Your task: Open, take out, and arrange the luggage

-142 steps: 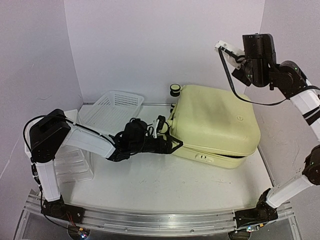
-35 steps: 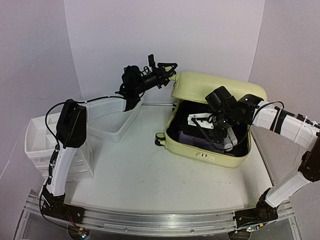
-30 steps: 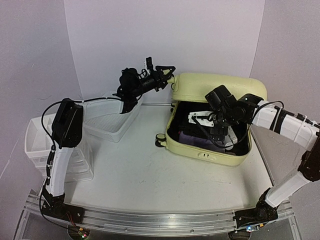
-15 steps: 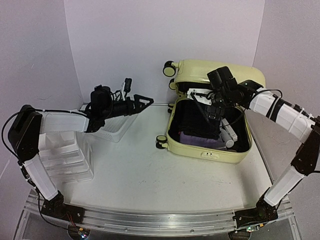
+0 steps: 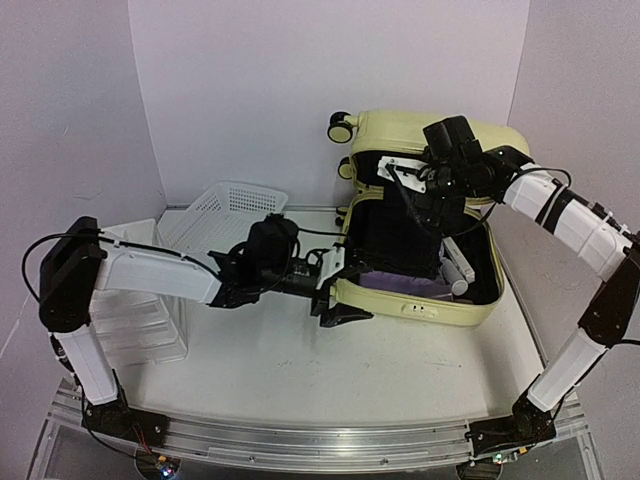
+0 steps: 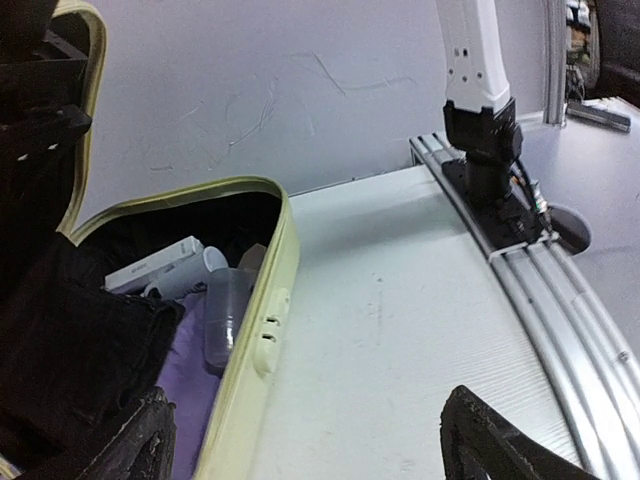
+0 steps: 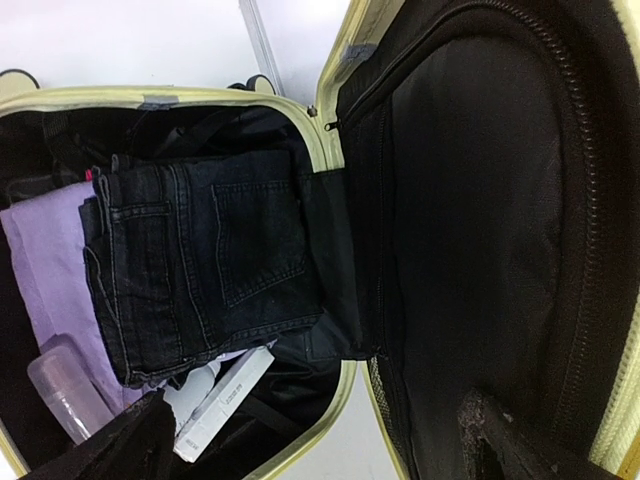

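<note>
The pale yellow luggage lies open at the back right, its black-lined lid standing upright against the wall. Inside are folded black jeans, a purple cloth, a clear bottle and a white box. My left gripper hovers open and empty at the case's front left corner, with the front wall's latch between its fingers in the left wrist view. Up by the lid lining, my right gripper is open over the contents and holds nothing.
A white mesh basket stands at the back left. A white drawer organizer sits at the left edge. The right arm's base and the aluminium rail line the table's near edge. Two wheels jut from the lid's top left.
My left arm swung away from the basket and moved to the luggage's front left corner, jaws wider. The lid now stands upright, and my right gripper came down towards the lid.
</note>
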You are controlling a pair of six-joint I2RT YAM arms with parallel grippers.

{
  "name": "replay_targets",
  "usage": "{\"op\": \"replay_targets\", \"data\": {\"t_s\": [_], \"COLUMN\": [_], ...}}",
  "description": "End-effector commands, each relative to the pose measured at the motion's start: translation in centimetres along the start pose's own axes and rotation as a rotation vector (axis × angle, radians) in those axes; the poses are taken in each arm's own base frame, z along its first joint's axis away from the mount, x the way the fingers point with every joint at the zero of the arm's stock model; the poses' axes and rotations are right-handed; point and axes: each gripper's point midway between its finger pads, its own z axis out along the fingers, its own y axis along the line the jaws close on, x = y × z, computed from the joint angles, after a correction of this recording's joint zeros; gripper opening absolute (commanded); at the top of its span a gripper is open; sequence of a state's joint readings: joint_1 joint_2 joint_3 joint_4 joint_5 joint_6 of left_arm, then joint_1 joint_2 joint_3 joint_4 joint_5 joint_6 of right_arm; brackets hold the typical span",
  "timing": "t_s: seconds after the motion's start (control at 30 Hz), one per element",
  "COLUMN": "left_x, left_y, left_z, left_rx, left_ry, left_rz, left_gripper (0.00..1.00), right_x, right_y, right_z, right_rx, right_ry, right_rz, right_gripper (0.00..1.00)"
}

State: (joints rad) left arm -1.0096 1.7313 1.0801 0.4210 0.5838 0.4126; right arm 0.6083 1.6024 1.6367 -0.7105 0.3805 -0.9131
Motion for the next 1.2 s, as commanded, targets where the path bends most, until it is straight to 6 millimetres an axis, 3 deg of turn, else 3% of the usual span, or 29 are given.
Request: {"op": "replay_targets", "data": {"t_s": [0.0,0.13,0.2,0.4,0.6,0.73,0.9,1.17], "left_x": [-0.4,0.0,1.2,3.2,7.6,8.9,10.0,11.3], "left_y": [1.9,2.5,2.2,3.1,5.4,3.7,-1.0,-3.7], "left_z": [3.3,6.2,7.8,11.9,15.4,16.4,16.5,12.0], "left_rx": [0.058,0.124,0.169,0.156,0.046,0.120,0.262,0.335], "left_ry": [0.008,0.001,0.011,0.062,0.243,0.328,0.399,0.504], "left_rz": [0.215,0.209,0.183,0.099,0.036,-0.009,0.048,0.103], "left_gripper": [0.93,0.93,0.92,0.82,0.74,0.60,0.44,0.10], "right_x": [-1.0,-0.8,-0.8,-0.5,-0.2,0.1,0.5,1.8], "right_y": [-3.3,-2.9,-2.7,-2.3,-2.0,-1.9,-1.5,-1.5], "right_z": [-1.3,-1.2,-1.1,-0.9,-1.4,-1.6,-1.6,-2.2], "right_rx": [0.077,0.063,0.057,0.042,0.033,0.033,0.023,0.032], "right_ry": [-0.047,-0.038,-0.037,-0.026,-0.027,-0.020,-0.003,0.045], "right_rz": [0.082,0.081,0.081,0.088,0.097,0.089,0.083,0.090], "right_gripper": [0.98,0.98,0.98,0.98,0.98,0.98,0.98,0.98]}}
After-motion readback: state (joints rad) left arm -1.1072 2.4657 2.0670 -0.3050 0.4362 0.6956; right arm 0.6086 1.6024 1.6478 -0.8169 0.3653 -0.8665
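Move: The open suitcase's front rim, beside its latch, lies some 15 cm to the left hand's right, 4 cm ahead and 13 cm below. Just inside it the clear bottle is about 22 cm right and 9 ahead, the white tube 24 right and 13 ahead, the folded black jeans 11 right and 19 ahead, all some 14 cm down. From the right hand that rim spot is roughly 18 cm back, level sideways and 21 below. The suitcase's front rim beside the latch is what the left hand comes to: it travels about 14 cm right and 13 cm down, easing a little forward, while its fingers tip some 25 degrees further downward. They close from nearly wide to about half and pinch the rim wall, one finger inside, one outside. The right hand, open, stays up at the raised lid, sinking and drawing back barely 1.5 cm as it tips slightly down. ##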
